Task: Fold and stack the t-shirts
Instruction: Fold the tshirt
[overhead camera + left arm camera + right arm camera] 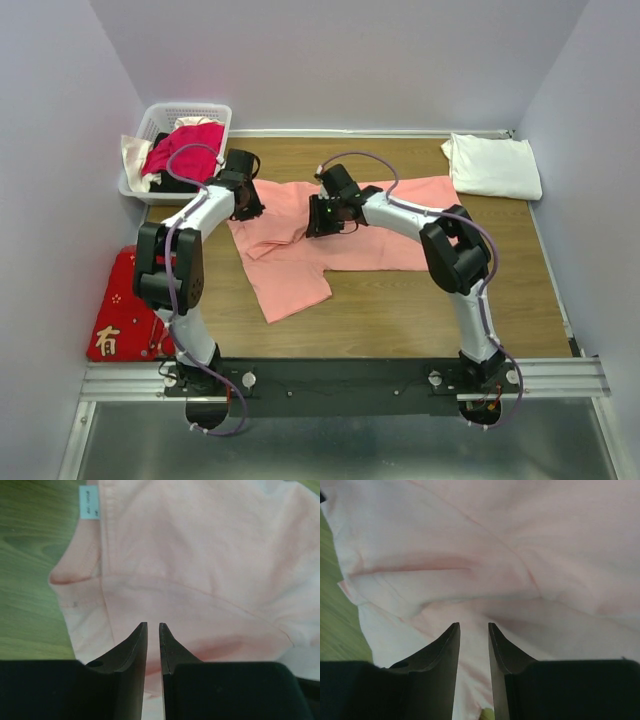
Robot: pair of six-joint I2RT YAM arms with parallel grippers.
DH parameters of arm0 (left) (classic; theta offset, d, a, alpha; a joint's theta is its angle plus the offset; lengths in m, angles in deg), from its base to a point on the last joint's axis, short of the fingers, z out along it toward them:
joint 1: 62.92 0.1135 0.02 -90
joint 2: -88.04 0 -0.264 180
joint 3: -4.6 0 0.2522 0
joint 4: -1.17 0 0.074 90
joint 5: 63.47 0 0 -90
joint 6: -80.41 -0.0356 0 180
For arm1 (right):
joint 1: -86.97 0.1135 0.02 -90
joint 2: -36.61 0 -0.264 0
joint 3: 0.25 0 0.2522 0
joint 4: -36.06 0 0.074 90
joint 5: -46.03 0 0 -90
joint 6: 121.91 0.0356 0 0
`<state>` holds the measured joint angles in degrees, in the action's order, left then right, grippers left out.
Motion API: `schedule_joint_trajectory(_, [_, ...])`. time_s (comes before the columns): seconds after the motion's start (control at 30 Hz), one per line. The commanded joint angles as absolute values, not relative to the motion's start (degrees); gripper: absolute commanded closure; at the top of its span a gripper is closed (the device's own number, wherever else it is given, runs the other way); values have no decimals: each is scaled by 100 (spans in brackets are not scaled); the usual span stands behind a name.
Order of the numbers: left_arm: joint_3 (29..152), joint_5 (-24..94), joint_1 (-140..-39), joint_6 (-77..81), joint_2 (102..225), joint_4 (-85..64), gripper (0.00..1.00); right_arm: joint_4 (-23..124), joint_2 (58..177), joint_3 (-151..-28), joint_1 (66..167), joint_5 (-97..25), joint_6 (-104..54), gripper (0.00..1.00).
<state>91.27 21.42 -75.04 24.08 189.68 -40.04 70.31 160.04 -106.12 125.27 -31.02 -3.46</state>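
A salmon-pink t-shirt (350,240) lies spread and rumpled on the wooden table, its lower part trailing toward the front left. My left gripper (248,208) sits at its upper left edge, and in the left wrist view the gripper (153,625) is nearly shut and empty above the pink t-shirt (200,555), near a small care label (89,504). My right gripper (320,222) rests on the shirt's middle. In the right wrist view it (474,625) is partly open over a raised fold of the pink t-shirt (510,545). A white t-shirt (492,165) lies folded at the back right.
A white basket (222,110) holding red and dark garments stands at the back left, with a pale cloth hanging over its side. A flat red cloth with gold characters (125,310) lies at the front left. Pale walls close in the table on three sides.
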Motion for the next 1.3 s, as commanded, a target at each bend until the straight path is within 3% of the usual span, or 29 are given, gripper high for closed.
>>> schedule_joint_trajectory(0.0, [9482, 2433, -7285, 2258, 19447, -3940, 76, 6784, 16246, -11068, 12643, -2850, -422, 62])
schedule_joint_trajectory(0.73, [10572, 1985, -7162, 2320, 21029, -4265, 76, 6775, 16589, -11271, 12942, -2718, -396, 62])
schedule_joint_trajectory(1.27, [10291, 2081, -7162, 2267, 20942, -4169, 77, 6801, 17327, -12062, 12951, -3404, -625, 61])
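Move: The t-shirt's curved seam lies about 3 cm ahead of the left hand, 1 cm to its left and 5 cm below. The folded flap's middle is roughly 7 cm back of that hand and 4 cm to its right; the laundry basket is some 15 cm ahead and 19 cm left. From the right hand the flap lies about 8 cm left, 2 cm back and slightly below, with the loose sleeve some 14 cm back and 5 cm left. The t-shirt by the seam is met from above by the left fingers, which keep their small gap: they sink about 5 cm, press down on it, then push it forward roughly 4 cm and hold there. Meanwhile the right hand works low over the shirt, about 6 cm to the left towards the flap, edging forward and dipping a little at the end, its opening unchanged, fingertips coming up to the fold's edge. ##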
